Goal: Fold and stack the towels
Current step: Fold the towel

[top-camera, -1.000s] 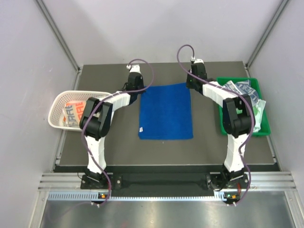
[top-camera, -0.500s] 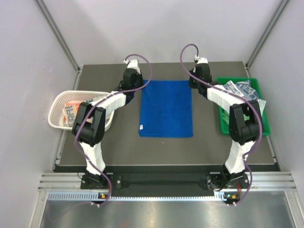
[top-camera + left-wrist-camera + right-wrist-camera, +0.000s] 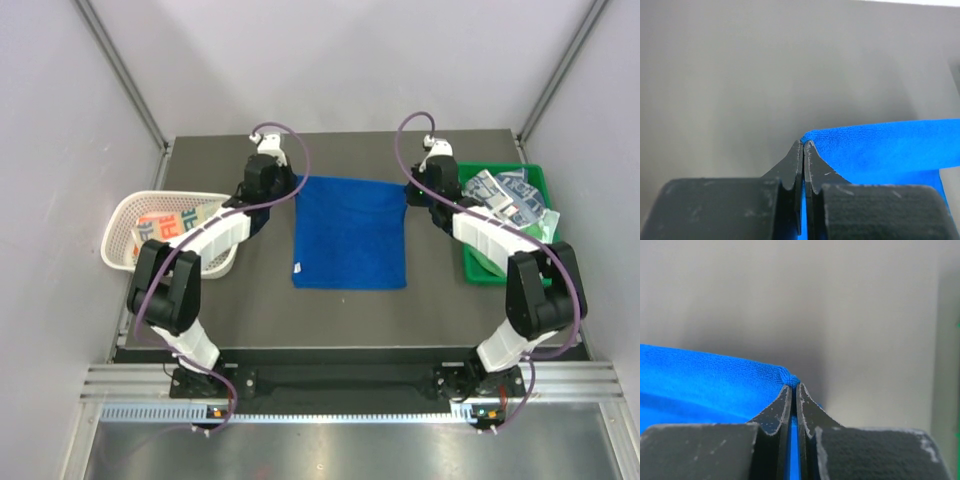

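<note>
A royal blue towel [image 3: 349, 232] lies spread on the dark table, its far edge lifted and stretched between my two grippers. My left gripper [image 3: 293, 184] is shut on the towel's far left corner [image 3: 809, 136]. My right gripper [image 3: 409, 186] is shut on its far right corner [image 3: 789, 378]. A white towel with orange-teal print [image 3: 160, 231] lies in the white mesh basket [image 3: 122, 216] at the left. White towels with blue-grey print [image 3: 512, 196] lie in the green tray [image 3: 480, 262] at the right.
The basket stands at the table's left edge, the green tray at its right edge. Grey walls close in the back and both sides. The near edge of the blue towel lies flat, with a small white tag [image 3: 298, 267] at its near left corner.
Both grippers have moved upward with the towel's far corners. The far edge is now pulled wider and taut.
</note>
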You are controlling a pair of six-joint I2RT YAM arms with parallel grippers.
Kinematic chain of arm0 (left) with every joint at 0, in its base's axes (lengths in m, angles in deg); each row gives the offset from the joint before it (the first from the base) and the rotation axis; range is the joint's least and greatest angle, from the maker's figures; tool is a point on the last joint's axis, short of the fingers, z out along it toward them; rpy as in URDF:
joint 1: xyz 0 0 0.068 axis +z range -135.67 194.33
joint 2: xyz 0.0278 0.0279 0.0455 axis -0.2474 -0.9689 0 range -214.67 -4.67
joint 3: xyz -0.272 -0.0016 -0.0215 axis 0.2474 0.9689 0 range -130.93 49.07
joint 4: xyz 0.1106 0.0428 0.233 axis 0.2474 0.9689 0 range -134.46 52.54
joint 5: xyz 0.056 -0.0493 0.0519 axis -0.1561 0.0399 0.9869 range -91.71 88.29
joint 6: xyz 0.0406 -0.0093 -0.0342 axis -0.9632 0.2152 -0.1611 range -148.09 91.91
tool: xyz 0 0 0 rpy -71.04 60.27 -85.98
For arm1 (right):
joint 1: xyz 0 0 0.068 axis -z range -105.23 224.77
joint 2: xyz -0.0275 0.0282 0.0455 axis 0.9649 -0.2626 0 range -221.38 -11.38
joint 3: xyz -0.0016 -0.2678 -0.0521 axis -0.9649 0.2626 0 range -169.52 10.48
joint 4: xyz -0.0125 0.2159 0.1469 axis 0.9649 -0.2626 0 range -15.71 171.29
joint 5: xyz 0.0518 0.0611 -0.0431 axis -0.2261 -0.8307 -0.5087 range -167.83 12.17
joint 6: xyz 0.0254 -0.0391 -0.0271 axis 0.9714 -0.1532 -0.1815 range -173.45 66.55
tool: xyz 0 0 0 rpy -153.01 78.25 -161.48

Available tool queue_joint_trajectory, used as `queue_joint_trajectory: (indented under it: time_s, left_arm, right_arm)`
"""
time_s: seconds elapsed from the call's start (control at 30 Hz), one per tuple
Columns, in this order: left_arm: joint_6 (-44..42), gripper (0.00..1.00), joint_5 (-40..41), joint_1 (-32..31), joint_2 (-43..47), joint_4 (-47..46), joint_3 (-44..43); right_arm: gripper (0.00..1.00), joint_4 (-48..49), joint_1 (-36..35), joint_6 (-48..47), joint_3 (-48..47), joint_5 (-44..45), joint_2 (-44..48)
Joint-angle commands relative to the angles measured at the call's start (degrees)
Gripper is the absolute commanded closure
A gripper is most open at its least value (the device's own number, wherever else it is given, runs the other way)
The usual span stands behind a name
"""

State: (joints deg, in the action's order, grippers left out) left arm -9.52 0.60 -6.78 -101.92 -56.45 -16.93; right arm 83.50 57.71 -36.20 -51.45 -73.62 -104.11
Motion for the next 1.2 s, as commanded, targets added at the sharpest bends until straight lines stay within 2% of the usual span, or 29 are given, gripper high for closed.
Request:
queue_joint_trajectory:
  time_s: [0.0,0.23,0.77,1.17]
  left_arm:
    - [1.12,1.0,-1.6,0.18,5.22,-2.34,3.59]
    - [2.88,1.0,-4.41,-0.08,9.53,-3.48,10.0]
    - [10.43,1.0,-4.33,-2.01,14.54,-4.18,26.26]
    - [10.53,1.0,-4.5,-2.36,20.25,0.38,29.08]
  right_arm:
    - [1.0,4.98,0.27,2.16,4.17,-1.22,5.62]
    - [1.0,4.64,0.27,2.87,9.37,-1.74,10.81]
    - [1.0,6.39,-1.57,8.5,24.83,-6.84,16.96]
    - [1.0,4.64,-1.93,8.85,29.32,-7.02,22.85]
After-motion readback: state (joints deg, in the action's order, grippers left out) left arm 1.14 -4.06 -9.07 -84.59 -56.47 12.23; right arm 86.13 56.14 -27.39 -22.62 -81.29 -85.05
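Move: The blue towel's near edge, where its lifted far edge is being taken, has its left corner about 22 cm back from the left hand, 1 cm to its left and 15 cm below. Its right corner lies some 20 cm back, 1 cm right and 12 cm below the right hand. From the left hand the white tag is about 17 cm back and 1 left, the white basket 5 back and 32 left. The green bin is level with the right hand, 28 cm to its right. The blue towel's far edge, still pinched at both corners, is carried back over the near half by the two arms together, roughly 13 cm. The hands travel nearly level first, then sink about 10 cm on the left and 8 on the right, fingers tipping down 10 to 15 degrees, and finish with a slight lift. Both grips stay shut. ##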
